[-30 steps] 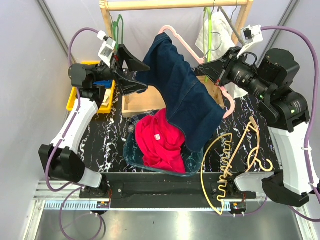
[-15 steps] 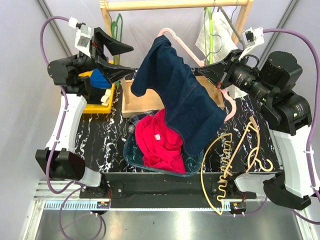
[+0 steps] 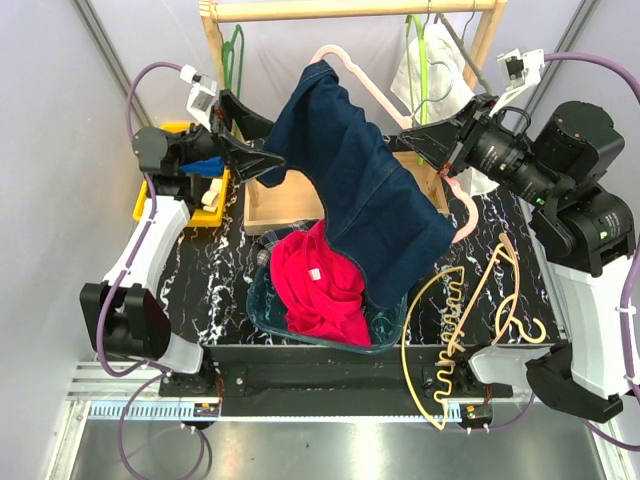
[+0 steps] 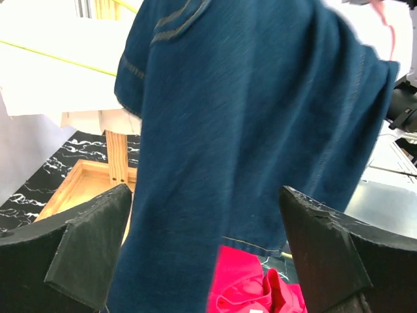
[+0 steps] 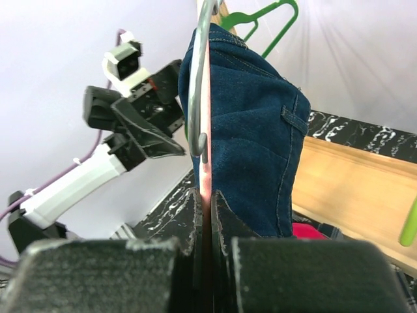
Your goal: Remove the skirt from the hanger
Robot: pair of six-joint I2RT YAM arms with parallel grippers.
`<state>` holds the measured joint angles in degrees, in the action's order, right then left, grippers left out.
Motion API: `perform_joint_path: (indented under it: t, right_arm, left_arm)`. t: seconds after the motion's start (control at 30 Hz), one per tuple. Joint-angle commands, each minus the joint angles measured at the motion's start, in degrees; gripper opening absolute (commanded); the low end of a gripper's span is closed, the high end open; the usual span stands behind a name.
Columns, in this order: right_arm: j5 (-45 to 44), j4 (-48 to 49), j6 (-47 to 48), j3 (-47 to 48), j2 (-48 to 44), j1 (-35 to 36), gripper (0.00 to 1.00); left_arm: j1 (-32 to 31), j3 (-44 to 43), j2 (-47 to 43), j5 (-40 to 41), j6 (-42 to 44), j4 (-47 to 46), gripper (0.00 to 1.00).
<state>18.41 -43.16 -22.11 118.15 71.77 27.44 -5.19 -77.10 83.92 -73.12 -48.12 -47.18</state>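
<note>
The dark navy denim skirt (image 3: 360,190) hangs draped over the pale pink hanger (image 3: 372,92), its hem falling toward the basin. My right gripper (image 3: 412,140) is shut on the hanger's thin pink bar (image 5: 206,147), which shows pinched between the pads in the right wrist view, with the skirt (image 5: 257,124) just behind. My left gripper (image 3: 270,148) stands wide open at the skirt's left edge. In the left wrist view the skirt (image 4: 247,117) fills the space ahead of the left gripper (image 4: 205,189), and nothing is clamped.
A red T-shirt (image 3: 315,285) lies in a blue basin (image 3: 262,310) under the skirt. Behind it stands a wooden tray (image 3: 275,205), with a yellow bin (image 3: 145,205) at the left. Yellow wire hangers (image 3: 470,310) lie at the right. A wooden rack (image 3: 350,8) holds a green hanger (image 3: 237,50) and a white garment (image 3: 430,65).
My left arm swung up and back from the skirt, then came down again to its left edge, staying open. My right gripper lifted the hanger slightly.
</note>
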Motion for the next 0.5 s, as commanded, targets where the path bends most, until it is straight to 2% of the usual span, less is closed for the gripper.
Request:
perform_joint_path:
  t: [0.0,0.27,0.3,0.37,0.4,0.47]
  right_arm:
    - [2.50,8.35,-3.11,3.93,-0.58,0.16,0.00]
    - [3.12,10.72,-4.08,1.39,-0.31,0.16,0.00]
    - [2.86,10.99,-3.82,1.04,-0.49,0.16,0.00]
    - [1.90,10.90,-3.12,-0.71,-1.01,0.16,0.00]
    - [1.28,10.81,-1.90,-1.68,-1.45,0.16,0.00]
    - [-1.35,9.94,-0.31,-5.01,-2.86,0.16,0.00]
  left_arm:
    - [-2.54,-1.03,0.98,1.58,2.06,-1.86,0.99]
    - [-9.31,-4.28,2.13,0.62,0.13,-2.48,0.98]
    - [-9.75,-4.55,2.13,-0.17,0.04,-2.39,0.87]
    - [-10.45,-5.33,2.13,-2.72,-0.66,-2.83,0.72]
    - [-10.45,-5.95,2.56,-3.42,-3.10,-3.44,0.52]
    - [-10.28,-9.53,3.26,-6.93,-6.01,-4.67,0.28]
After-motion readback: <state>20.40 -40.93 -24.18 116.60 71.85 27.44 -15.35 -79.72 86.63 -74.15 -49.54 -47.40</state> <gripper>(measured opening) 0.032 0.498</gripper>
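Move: The near-left end of the blue skirt hangs about 5 cm right of the open left fingers, some 2 cm back and nearly level; the pink hanger's left tip rises roughly 10 cm ahead, 8 cm right and 10 cm above them. The red shirt in the basket lies around 40 cm below, 10 cm back and 8 cm right. From the right hand, gripping the hanger, that skirt end is about 21 cm left, 6 cm ahead and 9 cm lower. The skirt's hanging left end is taken between the left hand's fingers: the wide-open hand slides right about 5 cm, curves back some 3 cm while turning roughly 10 degrees clockwise, and late on closes to half open around the denim. The right hand stays almost in place and keeps its pinch on the pink hanger. ##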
